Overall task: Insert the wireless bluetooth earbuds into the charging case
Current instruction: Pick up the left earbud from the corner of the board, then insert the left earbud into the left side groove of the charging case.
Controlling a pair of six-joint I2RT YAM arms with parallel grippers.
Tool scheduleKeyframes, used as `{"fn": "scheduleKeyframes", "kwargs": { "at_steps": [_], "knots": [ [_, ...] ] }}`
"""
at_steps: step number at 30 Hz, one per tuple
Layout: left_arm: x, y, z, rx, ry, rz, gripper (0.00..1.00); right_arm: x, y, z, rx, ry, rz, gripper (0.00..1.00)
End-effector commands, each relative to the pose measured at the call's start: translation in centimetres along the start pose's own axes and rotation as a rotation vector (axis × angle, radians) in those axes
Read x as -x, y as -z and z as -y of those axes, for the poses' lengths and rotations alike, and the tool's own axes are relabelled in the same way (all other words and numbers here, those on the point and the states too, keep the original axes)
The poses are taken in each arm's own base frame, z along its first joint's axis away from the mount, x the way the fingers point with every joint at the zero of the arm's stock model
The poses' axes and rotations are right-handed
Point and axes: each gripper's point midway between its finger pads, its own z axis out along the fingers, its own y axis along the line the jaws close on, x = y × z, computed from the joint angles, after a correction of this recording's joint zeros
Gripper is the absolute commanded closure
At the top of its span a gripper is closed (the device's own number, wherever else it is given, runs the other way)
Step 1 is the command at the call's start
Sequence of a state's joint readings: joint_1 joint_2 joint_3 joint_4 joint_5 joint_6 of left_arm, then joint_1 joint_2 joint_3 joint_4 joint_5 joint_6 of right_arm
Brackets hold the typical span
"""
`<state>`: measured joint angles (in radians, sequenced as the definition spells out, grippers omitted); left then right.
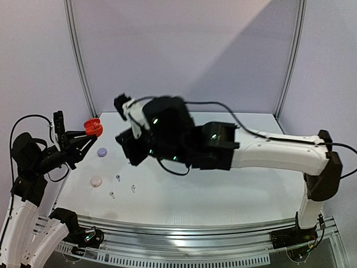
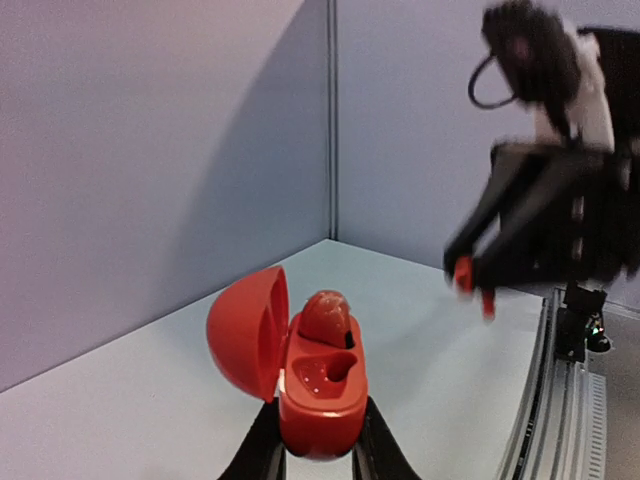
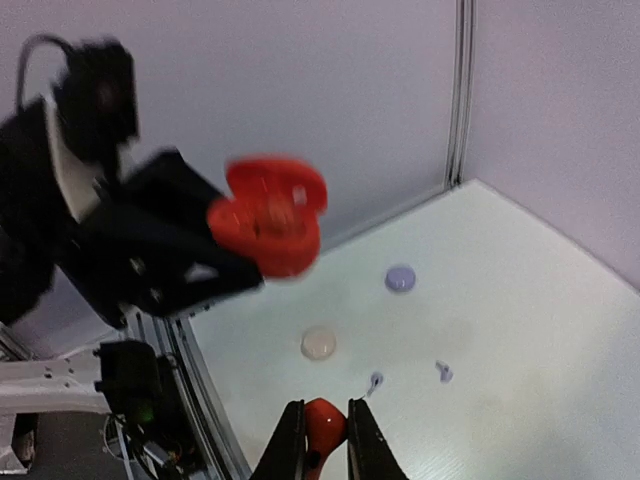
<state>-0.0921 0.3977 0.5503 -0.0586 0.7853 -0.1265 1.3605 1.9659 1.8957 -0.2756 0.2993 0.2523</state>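
My left gripper (image 2: 318,442) is shut on the base of an open red charging case (image 2: 320,390), held up above the table's left side (image 1: 93,127). The case's lid (image 2: 245,335) stands open to the left. One red earbud (image 2: 325,318) sits in the far slot, and the near slot (image 2: 335,368) is empty. My right gripper (image 3: 325,440) is shut on a second red earbud (image 3: 326,424) and hangs in the air to the right of the case (image 2: 472,285). Small earbuds (image 1: 117,177) (image 1: 133,188) (image 1: 112,195) lie loose on the table.
A closed lilac case (image 1: 102,151) and a closed pale pinkish case (image 1: 96,181) lie on the white table's left part. Two lilac earbuds (image 3: 375,381) (image 3: 443,372) lie below my right gripper. Grey walls close in the back and sides, and a metal rail (image 1: 184,234) runs along the near edge.
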Motion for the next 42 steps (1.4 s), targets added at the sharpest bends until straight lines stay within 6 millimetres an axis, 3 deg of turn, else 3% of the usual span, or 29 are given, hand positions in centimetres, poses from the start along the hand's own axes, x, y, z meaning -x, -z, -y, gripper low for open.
{"fn": "scheduleKeyframes", "kwargs": {
  "at_steps": [1,3,7,11,16,21,27,35,42],
  "knots": [
    [0.8,-1.0,2.0,-0.18,-0.037,0.033,1.0,10.8,5.6,-1.8,0.095,0.149,0.296,1.0],
    [1.0,-1.7,2.1,-0.217,-0.042,0.034,1.0,13.1,6.8,-2.8,0.135,0.197,0.367,1.0],
    [1.9,-2.7,3.6,-0.331,-0.066,0.042,1.0,15.4,7.4,-5.5,0.25,0.277,0.458,1.0],
    [2.9,-2.5,5.7,-0.442,-0.101,0.061,1.0,15.1,7.0,-7.7,0.358,0.337,0.481,1.0],
    [3.7,-2.1,7.3,-0.524,-0.142,0.079,1.0,14.4,6.8,-8.8,0.429,0.371,0.475,1.0],
    [3.8,-2.1,7.7,-0.535,-0.181,0.091,1.0,13.1,5.6,-9.0,0.432,0.384,0.439,1.0],
    [4.1,-1.7,8.0,-0.536,-0.197,0.096,1.0,12.0,4.2,-7.7,0.356,0.388,0.397,1.0],
    [4.3,-1.5,8.3,-0.546,-0.157,0.096,1.0,11.1,3.5,-5.5,0.239,0.409,0.353,1.0],
    [4.5,-1.6,8.1,-0.538,-0.134,0.096,1.0,10.2,3.2,-5.4,0.235,0.422,0.323,1.0]
  ]
}}
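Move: The right hand already holds the red earbud; the open red case in the left hand lies about 10 cm to its left, 2 cm ahead and 3 cm higher. Some 31 cm below on the table, the purple case is 25 cm ahead and 21 cm left, the pale case 10 cm ahead and 20 cm left. From the left hand, the earbud is about 11 cm right, 1 cm back and 2 cm lower. The right hand lifts its earbud some 20 cm, then sinks 9 towards the case, swung rightward by the left. ##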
